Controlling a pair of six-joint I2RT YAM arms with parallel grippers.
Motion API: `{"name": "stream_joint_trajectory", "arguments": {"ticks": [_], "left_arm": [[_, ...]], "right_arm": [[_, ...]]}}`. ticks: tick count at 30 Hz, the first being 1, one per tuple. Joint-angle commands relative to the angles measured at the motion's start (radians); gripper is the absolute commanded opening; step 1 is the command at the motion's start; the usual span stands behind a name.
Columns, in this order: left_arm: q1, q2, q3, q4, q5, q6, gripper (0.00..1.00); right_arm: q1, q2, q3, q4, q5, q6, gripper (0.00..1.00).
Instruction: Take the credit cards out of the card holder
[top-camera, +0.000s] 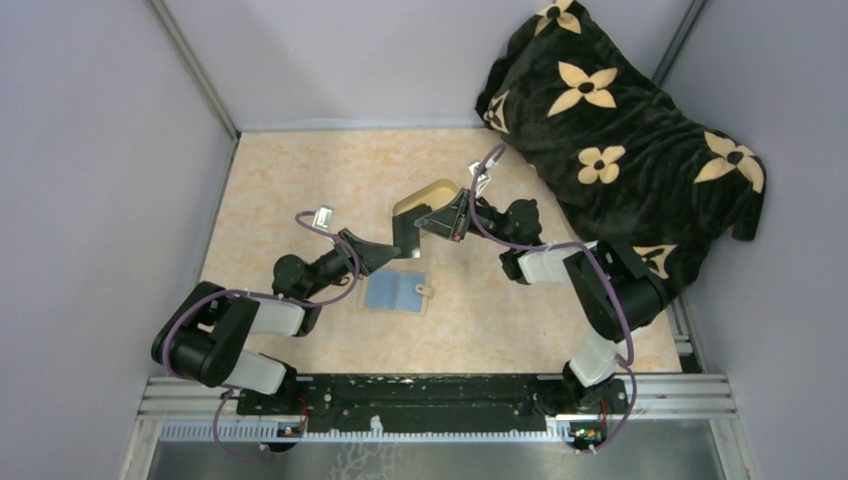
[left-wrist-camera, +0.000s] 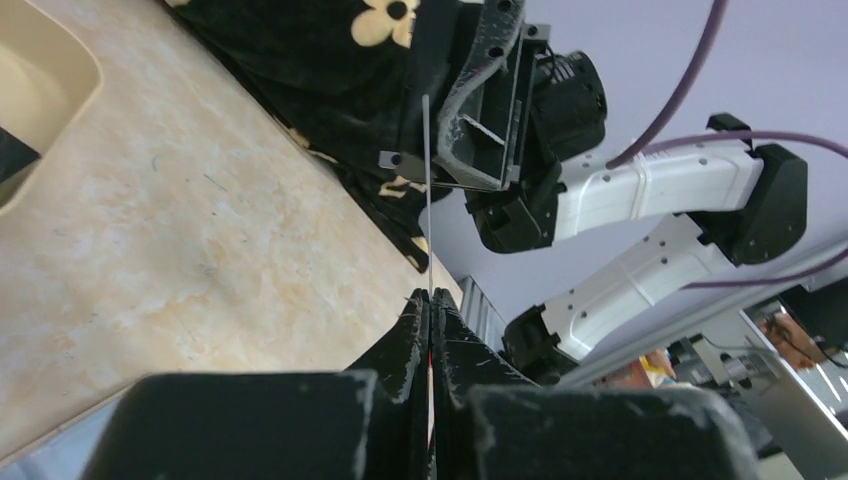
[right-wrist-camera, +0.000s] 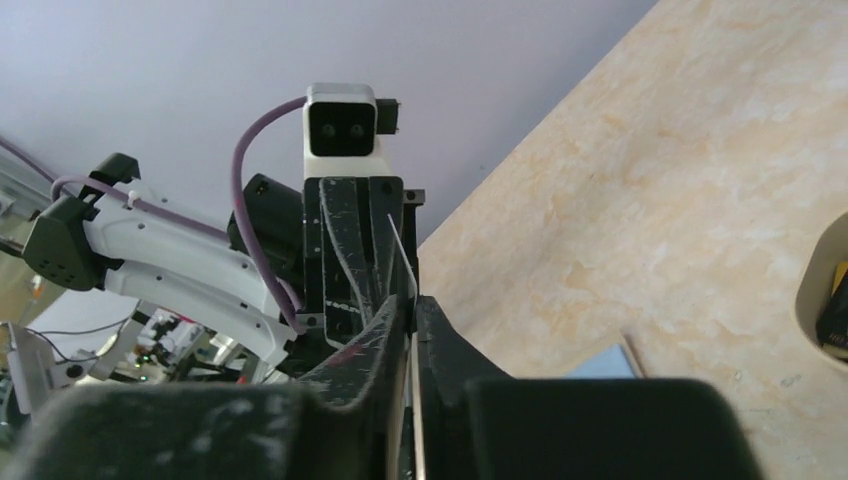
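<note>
The card holder (top-camera: 397, 292) lies open on the table with its blue-grey faces up and its tan tab to the right; one corner of it shows in the right wrist view (right-wrist-camera: 605, 362). A black credit card (top-camera: 408, 236) hangs above the table between both grippers. It appears edge-on as a thin line (left-wrist-camera: 428, 200) in the left wrist view and again in the right wrist view (right-wrist-camera: 400, 250). My left gripper (top-camera: 393, 251) (left-wrist-camera: 430, 298) is shut on the card's near end. My right gripper (top-camera: 426, 222) (right-wrist-camera: 412, 302) is just opening at its far end.
An oval cream-yellow dish (top-camera: 432, 193) (left-wrist-camera: 40, 90) stands just behind the grippers. A dark card (right-wrist-camera: 836, 318) lies in the dish (right-wrist-camera: 812, 290). A black cloth with cream flowers (top-camera: 620, 130) fills the back right corner. Walls close in the table's left and far sides.
</note>
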Motion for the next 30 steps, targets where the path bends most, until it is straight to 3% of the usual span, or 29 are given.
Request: {"name": "stream_joint_trajectory", "arguments": {"ticks": [1,3,5,12,15,18,21,26,30], "left_arm": [[-0.013,0.014,0.029,0.283,0.141,0.010,0.00],[-0.013,0.025,0.024,0.283,0.210,0.008,0.00],[-0.013,0.033,0.023,0.283,0.277,0.010,0.00],[-0.014,0.049,0.031,0.282,0.446,0.041,0.00],[-0.020,0.076,0.070,0.282,0.513,0.062,0.00],[-0.024,0.103,0.118,0.282,0.576,0.071,0.00],[-0.026,0.131,0.170,0.282,0.633,0.067,0.00],[-0.029,0.186,0.224,0.282,0.664,0.065,0.00],[-0.036,0.213,0.241,0.284,0.678,0.072,0.00]], "right_arm": [[-0.009,-0.081,0.016,-0.081,-0.060,-0.087,0.18],[-0.035,-0.109,0.004,-0.121,-0.072,-0.106,0.29],[-0.070,-0.127,-0.003,-0.145,-0.097,-0.120,0.34],[-0.124,-0.116,-0.021,0.013,-0.272,0.011,0.40],[-0.124,-0.099,-0.050,0.181,-0.340,0.127,0.40],[-0.124,-0.117,-0.087,0.187,-0.361,0.139,0.40],[-0.122,-0.193,-0.102,-0.076,-0.363,-0.030,0.40],[-0.066,-0.387,0.036,-0.983,-0.199,-0.636,0.41],[-0.065,-0.405,0.014,-0.922,-0.224,-0.575,0.41]]}}
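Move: Both hands pinch the card in the air: its middle lies about 2 cm ahead and 2 cm right of the left hand, and some 2 cm back, 3 cm left and 2 cm below the right hand. The open card holder lies on the table about 3 cm back, 1 cm left and 13 cm below the left hand; the tray stands some 17 cm ahead of that hand, 6 cm right and 12 cm down. The right fingers open and let go of the card's far right corner, and the right hand backs off about 4 cm to its right, then comes some 5 cm back towards the robot after the card, its open fingertips dipping at the end to straddle the card's free corner. Meanwhile the left hand keeps its pinch and draws the card back about 6 cm and a little to the right, sinking slightly and swinging clockwise some 35 degrees. ##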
